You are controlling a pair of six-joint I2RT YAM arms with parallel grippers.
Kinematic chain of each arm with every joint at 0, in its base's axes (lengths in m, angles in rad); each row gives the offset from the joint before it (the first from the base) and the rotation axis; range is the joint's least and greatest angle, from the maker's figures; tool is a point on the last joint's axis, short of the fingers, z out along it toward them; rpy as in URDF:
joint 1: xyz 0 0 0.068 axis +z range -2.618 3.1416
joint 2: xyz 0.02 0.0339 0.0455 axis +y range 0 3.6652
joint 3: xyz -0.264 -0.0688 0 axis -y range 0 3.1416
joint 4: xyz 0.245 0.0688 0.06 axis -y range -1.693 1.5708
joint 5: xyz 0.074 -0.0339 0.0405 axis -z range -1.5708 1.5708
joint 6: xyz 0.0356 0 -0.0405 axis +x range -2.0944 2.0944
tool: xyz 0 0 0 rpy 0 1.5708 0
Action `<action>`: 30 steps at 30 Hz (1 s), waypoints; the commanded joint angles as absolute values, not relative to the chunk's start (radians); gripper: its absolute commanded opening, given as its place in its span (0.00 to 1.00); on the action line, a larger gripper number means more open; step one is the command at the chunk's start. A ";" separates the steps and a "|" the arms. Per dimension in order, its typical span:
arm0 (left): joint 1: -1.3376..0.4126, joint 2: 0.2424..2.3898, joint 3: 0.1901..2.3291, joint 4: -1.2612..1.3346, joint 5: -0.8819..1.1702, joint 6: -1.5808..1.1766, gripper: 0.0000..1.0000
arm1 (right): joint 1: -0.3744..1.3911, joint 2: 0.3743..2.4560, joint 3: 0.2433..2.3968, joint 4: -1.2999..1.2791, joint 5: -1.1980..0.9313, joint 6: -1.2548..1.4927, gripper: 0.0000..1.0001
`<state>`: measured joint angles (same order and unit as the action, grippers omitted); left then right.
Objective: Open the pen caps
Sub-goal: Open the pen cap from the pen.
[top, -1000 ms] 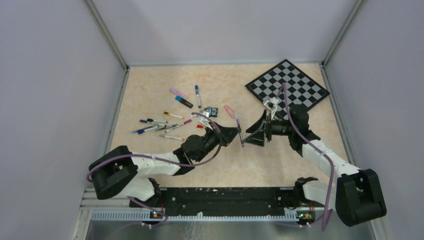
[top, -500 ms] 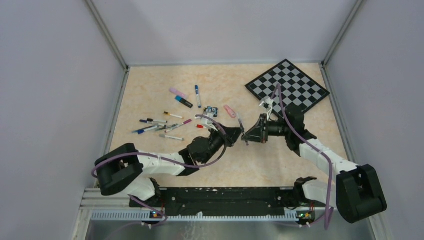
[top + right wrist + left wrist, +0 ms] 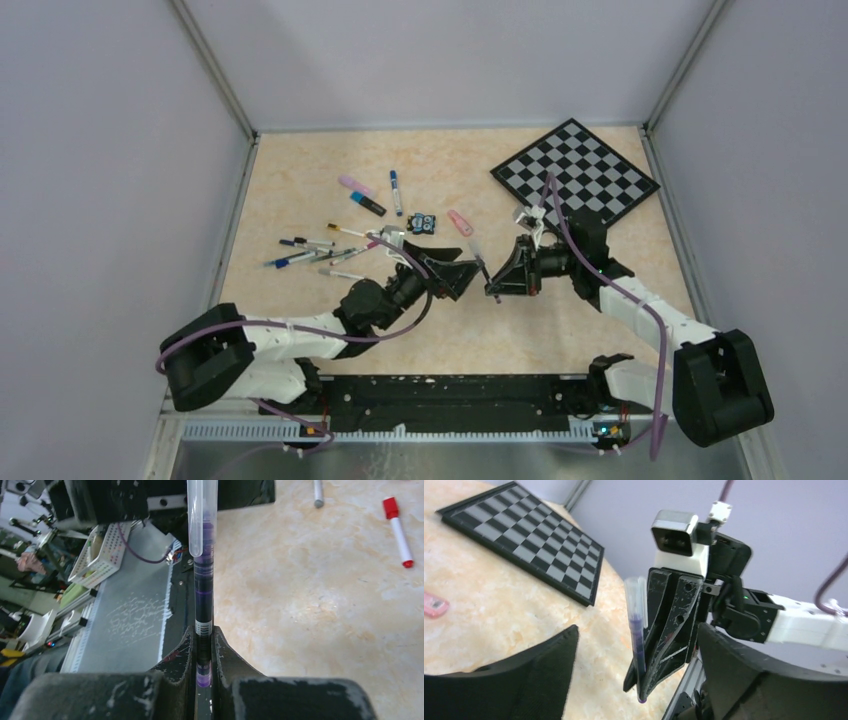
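A thin purple pen (image 3: 203, 595) with a clear cap (image 3: 202, 515) stands pinched at its lower end in my right gripper (image 3: 203, 632), which is shut on it above the table's middle (image 3: 497, 285). The cap sits on the pen's free end. My left gripper (image 3: 638, 630) faces it with its fingers (image 3: 539, 665) spread wide on either side of the pen (image 3: 638, 645), not touching it; from above the left gripper (image 3: 470, 279) is just left of the pen (image 3: 480, 262). Several more pens (image 3: 315, 250) lie in a loose cluster at the left.
A chessboard (image 3: 575, 172) lies at the back right. A pink marker (image 3: 355, 185), a blue-black marker (image 3: 368, 204), a blue-capped pen (image 3: 396, 192), a small toy block (image 3: 424, 223) and a pink stub (image 3: 459, 222) lie behind the grippers. A red-capped white marker (image 3: 397, 530) lies nearby.
The pen has passed from left to right: my right gripper shut on it, then my left gripper let go, opened wide and drew back slightly left.
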<state>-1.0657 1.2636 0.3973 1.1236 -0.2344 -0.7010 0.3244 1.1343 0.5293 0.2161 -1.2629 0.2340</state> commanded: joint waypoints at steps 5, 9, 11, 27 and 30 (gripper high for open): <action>-0.945 1.254 0.413 1.243 0.177 -0.713 0.96 | 0.336 1.130 0.554 0.279 -1.424 0.201 0.00; -0.945 1.297 0.442 1.266 0.192 -0.724 0.85 | 0.339 1.133 0.551 0.284 -1.428 0.210 0.00; -0.945 1.314 0.447 1.295 0.191 -0.730 0.78 | 0.343 1.136 0.551 0.285 -1.429 0.212 0.00; -0.945 1.376 0.470 1.377 0.229 -0.768 0.22 | 0.349 1.155 0.553 0.278 -1.416 0.214 0.00; -0.945 1.379 0.469 1.392 0.226 -0.765 0.00 | 0.350 1.158 0.552 0.276 -1.416 0.214 0.00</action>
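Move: The cap stands uppermost on the pen that the right hand holds by its lower end. It is already between the left hand's open fingers, about 2 cm to their right, 1 cm ahead and 1 cm above; from the right hand it lies some 5 cm ahead, 3 cm left and 7 cm up. From the left hand, on the table about 16 cm lower, the pink clip is roughly 16 cm ahead and 2 cm left, the owl-faced box about 15 cm ahead and 11 cm left. The left fingers come shut on the pen's cap from both sides, the hand having first risen about 2 cm, then drawn back and right by some 2 cm each with a clockwise turn of about 15 degrees, its fingers tipping slightly up. The right hand keeps its pinch on the pen's lower end, eases back about 2.5 cm and slightly up, turning some 10 degrees counter-clockwise, then all but stops. ##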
